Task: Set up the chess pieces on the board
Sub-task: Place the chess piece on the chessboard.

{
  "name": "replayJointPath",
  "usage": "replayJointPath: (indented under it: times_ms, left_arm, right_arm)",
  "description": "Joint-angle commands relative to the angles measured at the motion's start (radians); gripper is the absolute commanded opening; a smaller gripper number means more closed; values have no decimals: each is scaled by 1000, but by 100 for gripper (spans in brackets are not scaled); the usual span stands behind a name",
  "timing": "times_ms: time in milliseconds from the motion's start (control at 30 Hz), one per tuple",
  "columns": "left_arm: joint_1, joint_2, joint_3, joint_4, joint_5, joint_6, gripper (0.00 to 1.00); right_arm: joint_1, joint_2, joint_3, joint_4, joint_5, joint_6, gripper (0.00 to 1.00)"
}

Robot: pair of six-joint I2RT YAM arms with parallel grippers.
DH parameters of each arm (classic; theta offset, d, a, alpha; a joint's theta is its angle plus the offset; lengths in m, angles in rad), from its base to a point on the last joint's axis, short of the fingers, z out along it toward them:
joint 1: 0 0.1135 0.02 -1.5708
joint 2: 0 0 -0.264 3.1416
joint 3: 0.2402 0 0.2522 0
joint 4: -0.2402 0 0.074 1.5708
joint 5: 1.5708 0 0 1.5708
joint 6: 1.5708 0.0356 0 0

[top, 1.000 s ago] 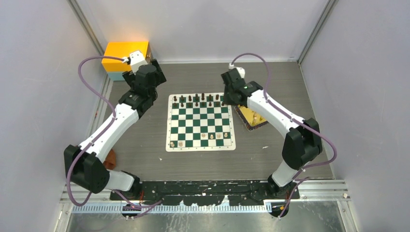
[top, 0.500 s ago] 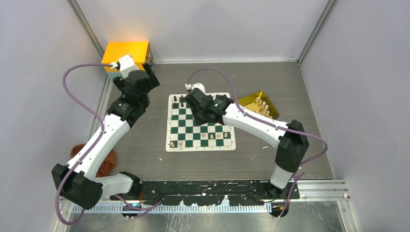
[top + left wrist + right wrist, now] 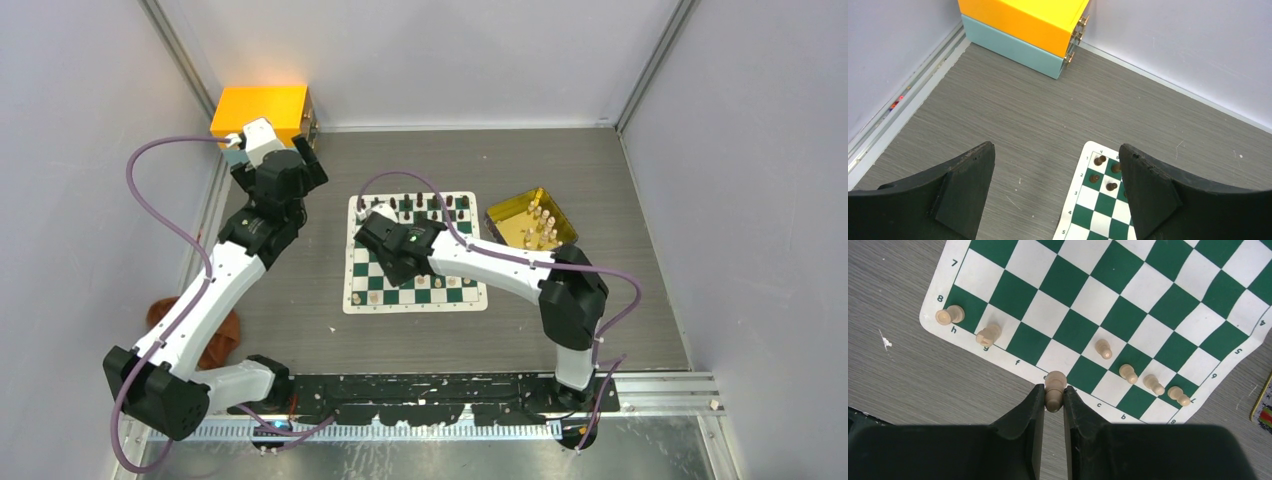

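Observation:
The green and white board [image 3: 447, 263] lies mid-table. Dark chess pieces [image 3: 430, 205] line its far rows; pale ones [image 3: 373, 297] stand along its near edge. My right gripper [image 3: 1053, 397] is shut on a pale chess piece [image 3: 1054, 382], held above the near border of the board [image 3: 1098, 300], with several pale pieces [image 3: 1128, 373] standing close by. From above, that gripper [image 3: 385, 255] hovers over the board's left half. My left gripper [image 3: 1055, 190] is open and empty, off the board's far-left corner [image 3: 1098, 220], where dark pieces [image 3: 1099, 160] show.
A gold tray [image 3: 510, 203] with pale pieces stands right of the board. An orange and teal box [image 3: 260, 105] sits in the far-left corner, also in the left wrist view [image 3: 1023, 20]. A brown cloth [image 3: 225, 335] lies at the near left.
The right arm swung from the gold tray leftward across the board, carrying the pale piece. The left arm drew back a little to the left.

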Motion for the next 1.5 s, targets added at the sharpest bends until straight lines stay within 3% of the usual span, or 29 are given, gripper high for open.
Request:
replayJointPath:
  times_ms: [0,1467]
  left_arm:
    - [0,-34,-7,21,-9,12,94]
    - [1,-48,-14,34,-23,50,94]
  right_arm:
    - [22,29,52,15,8,-11,1]
    - [40,84,-133,310,-81,-28,1]
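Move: The right hand grips a pale chess piece about 10 cm above the board. The empty third square of the near row, marked f, is its goal: 3 cm to the left and level fore and aft. Next to that square, the knight stands about 7 cm left of the hand and the corner rook some 10 cm left, both level; the nearest pawn is about 3 cm ahead and 3 cm right. From the left hand the square lies about 13 cm back, 21 cm right and far below. Down and to the left, in steps, the right hand brings the held piece to the f square beside the knight: it sinks about 3.5 cm, shifts left almost level, then eases down a further 3 cm, some 6.5 cm lower in all and 3 cm left. The fingers keep their pinch, the hand nearly holding its attitude. ##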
